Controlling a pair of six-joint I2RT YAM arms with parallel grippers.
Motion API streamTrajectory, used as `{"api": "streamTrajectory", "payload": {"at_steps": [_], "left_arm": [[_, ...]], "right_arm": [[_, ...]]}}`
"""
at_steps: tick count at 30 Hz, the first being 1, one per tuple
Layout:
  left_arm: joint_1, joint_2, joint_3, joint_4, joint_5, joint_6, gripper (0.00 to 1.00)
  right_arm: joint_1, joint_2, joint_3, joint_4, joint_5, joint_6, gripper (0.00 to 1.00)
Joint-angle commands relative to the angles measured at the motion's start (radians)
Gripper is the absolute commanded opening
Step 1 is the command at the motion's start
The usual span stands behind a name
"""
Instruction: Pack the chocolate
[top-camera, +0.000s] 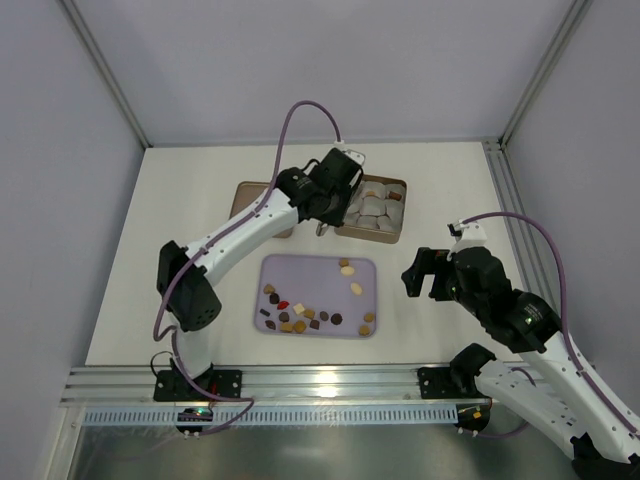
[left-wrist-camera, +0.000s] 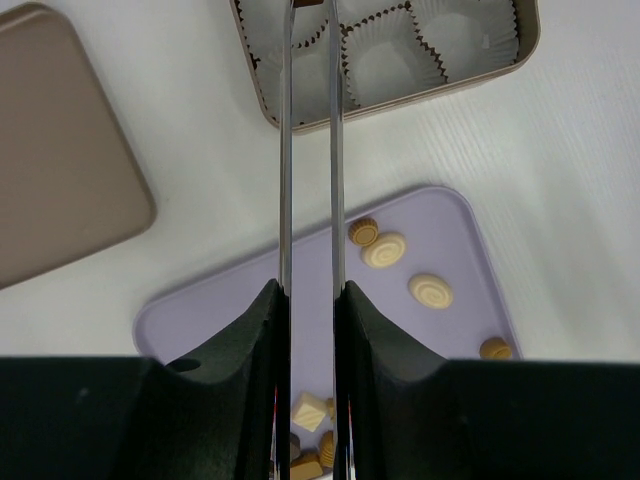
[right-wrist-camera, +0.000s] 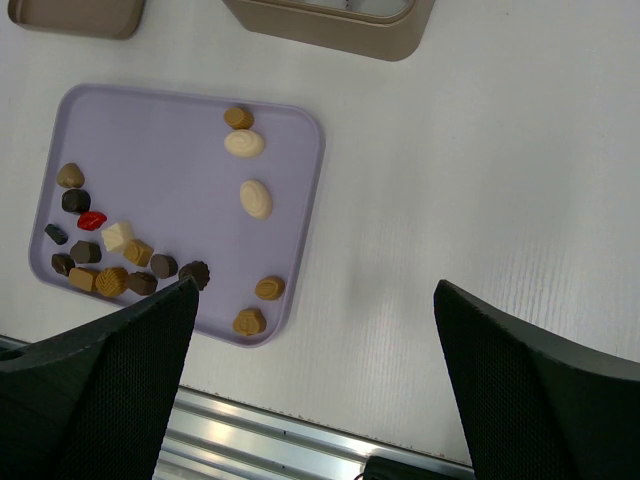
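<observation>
Several chocolate pieces (right-wrist-camera: 256, 198), dark, tan, cream and one red (right-wrist-camera: 92, 220), lie on the lilac tray (top-camera: 318, 272). Most cluster at its near left. The tan box (left-wrist-camera: 262, 95) behind it holds white paper liners (left-wrist-camera: 385, 65), and a few pieces sit in its far row (top-camera: 372, 192). My left gripper (left-wrist-camera: 308, 3) reaches over the box's left side. Its long thin blades stand close and parallel, with a brown sliver of chocolate between the tips at the frame's edge. My right gripper (right-wrist-camera: 315, 290) hangs wide open over bare table, right of the tray, holding nothing.
The flat brown lid (left-wrist-camera: 60, 190) lies left of the box. An aluminium rail (top-camera: 320, 385) runs along the near table edge, and the enclosure's walls close in the back and both sides. A purple cable loops above each arm.
</observation>
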Motion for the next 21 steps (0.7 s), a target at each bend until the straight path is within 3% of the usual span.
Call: {"api": "streamTrajectory", "payload": {"at_steps": [1,21], "left_arm": [[0.016,0.035,0.057,0.034,0.022,0.035,0.25],[0.059,0.154,0.071,0.060,0.028,0.041,0.30]], "right_arm": [[-0.002,-0.001,0.024,0.013,0.014,0.000,1.00],[-0.002,-0.002,0.018,0.014,0.018,-0.003,1.00]]}}
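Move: In my left hand, tweezers already carry a brown square chocolate. The empty cup in the box's left column, middle row, lies about 6 cm ahead, 2 cm right and 11 cm below. Beyond that cup by 4 cm is the pale chocolate; the empty near-left cup is 3 cm closer than it. The brown lid lies some 17 cm to my left, 5 cm ahead. From my idle right hand, the middle-left cup is about 20 cm ahead, 15 cm left and 10 cm down. I lower my left hand about 6 cm, easing forward some 2 cm as it sinks and then slowing almost to a stop, so the tweezer tips take the brown chocolate down towards the middle-left cup. The hand tips over by roughly 5 degrees on the way; my fingers keep their hold on the tweezers. ##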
